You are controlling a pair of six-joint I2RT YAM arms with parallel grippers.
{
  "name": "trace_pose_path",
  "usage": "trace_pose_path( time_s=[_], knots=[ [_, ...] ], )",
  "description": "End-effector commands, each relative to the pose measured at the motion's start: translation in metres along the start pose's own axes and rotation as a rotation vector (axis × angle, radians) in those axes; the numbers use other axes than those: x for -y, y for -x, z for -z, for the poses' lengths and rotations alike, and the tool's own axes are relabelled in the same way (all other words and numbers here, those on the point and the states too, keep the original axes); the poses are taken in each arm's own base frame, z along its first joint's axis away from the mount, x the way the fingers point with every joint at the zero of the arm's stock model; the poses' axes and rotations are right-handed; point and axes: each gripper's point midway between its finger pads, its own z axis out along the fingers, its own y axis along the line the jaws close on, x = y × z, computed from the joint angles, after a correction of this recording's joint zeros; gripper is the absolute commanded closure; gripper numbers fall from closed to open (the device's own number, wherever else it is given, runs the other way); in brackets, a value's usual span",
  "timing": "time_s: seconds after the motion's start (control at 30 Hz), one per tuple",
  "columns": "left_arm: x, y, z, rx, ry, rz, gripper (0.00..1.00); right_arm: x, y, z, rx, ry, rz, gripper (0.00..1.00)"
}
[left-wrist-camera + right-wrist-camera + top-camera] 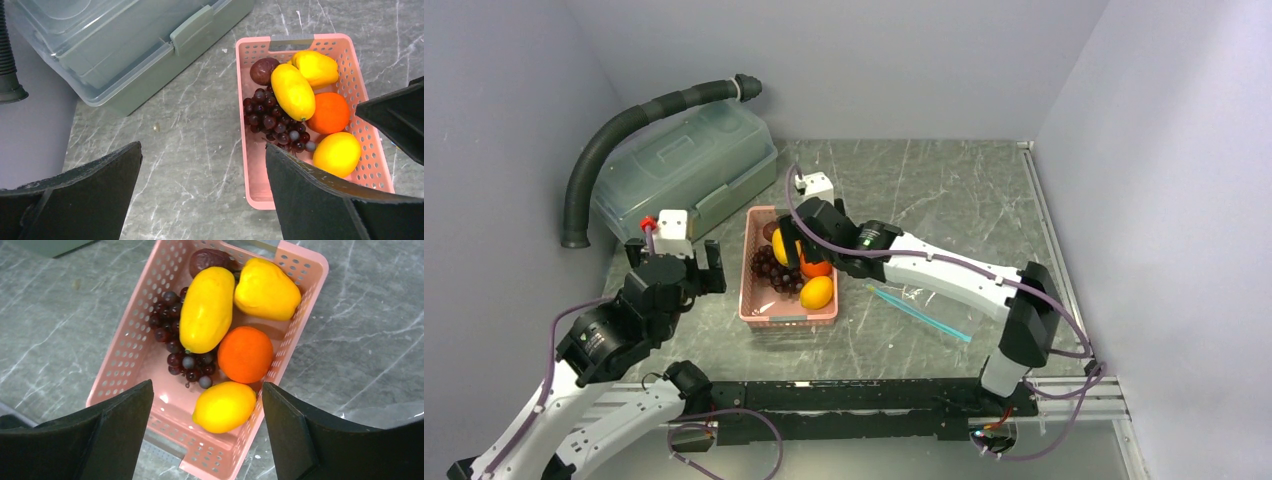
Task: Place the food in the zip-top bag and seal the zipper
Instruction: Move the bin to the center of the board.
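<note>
The food lies in a pink basket (125, 347): a long yellow fruit (206, 307), a second yellow one (267, 290), a round orange (245, 354), a yellow lemon-like one (225, 406), a purple grape bunch (172, 335) and a brown-red ball (207, 260). My right gripper (207, 390) hovers over the basket's far right part, open, its fingers touching nothing. My left gripper (203, 147) stands open over bare table left of the basket (255, 195). The clear zip-top bag (934, 298) lies flat right of the basket, its teal zipper (921, 313) showing.
A translucent grey-green lidded box (689, 165) stands at the back left, close to the basket's far corner. A black ribbed hose (624, 130) curves over it and hangs by the left wall. Walls close in the table on the left, back and right.
</note>
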Motion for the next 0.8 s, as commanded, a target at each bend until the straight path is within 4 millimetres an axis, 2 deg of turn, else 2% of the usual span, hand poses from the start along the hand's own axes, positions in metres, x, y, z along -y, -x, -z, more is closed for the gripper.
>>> trace_pose_path(
  time_s=[0.0, 0.37, 0.77],
  knots=[
    [-0.004, 0.012, 0.002, 0.038, 0.026, 0.047, 0.01, 0.012, 0.011, -0.006, 0.029, -0.108, -0.054, 0.19],
    [-0.001, 0.011, 0.0, 0.027, 0.016, 0.037, 0.01, 0.049, -0.02, -0.036, -0.057, -0.21, -0.109, 0.38],
    [0.002, 0.01, -0.002, 0.028, 0.008, 0.03, 0.01, 0.082, -0.06, -0.056, -0.141, -0.318, -0.134, 0.44]
  ],
)
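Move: The bin is centred roughly 6 cm ahead and 5 cm left of the right hand, about 17 cm below it. The middle of its right wall is some 6 cm ahead and 4 cm right, 14 cm down. Of the food near that wall, the orange is about 6 cm straight ahead and the lemon almost directly below. The blue zipper lies roughly 21 cm right and 4 cm back. From the left hand the bin is about 12 cm ahead, 19 cm right. Sinking about 9 cm, the right hand also shifts rightward and forward, some 4 cm each, from over the food to just above the bin's right wall; the forward part ends first, and it finishes going down and right. Meanwhile the wrist turns clockwise about 15 degrees and tips down a little, and the open fingers narrow by about a third, one to each side of the rim, not yet gripping. ##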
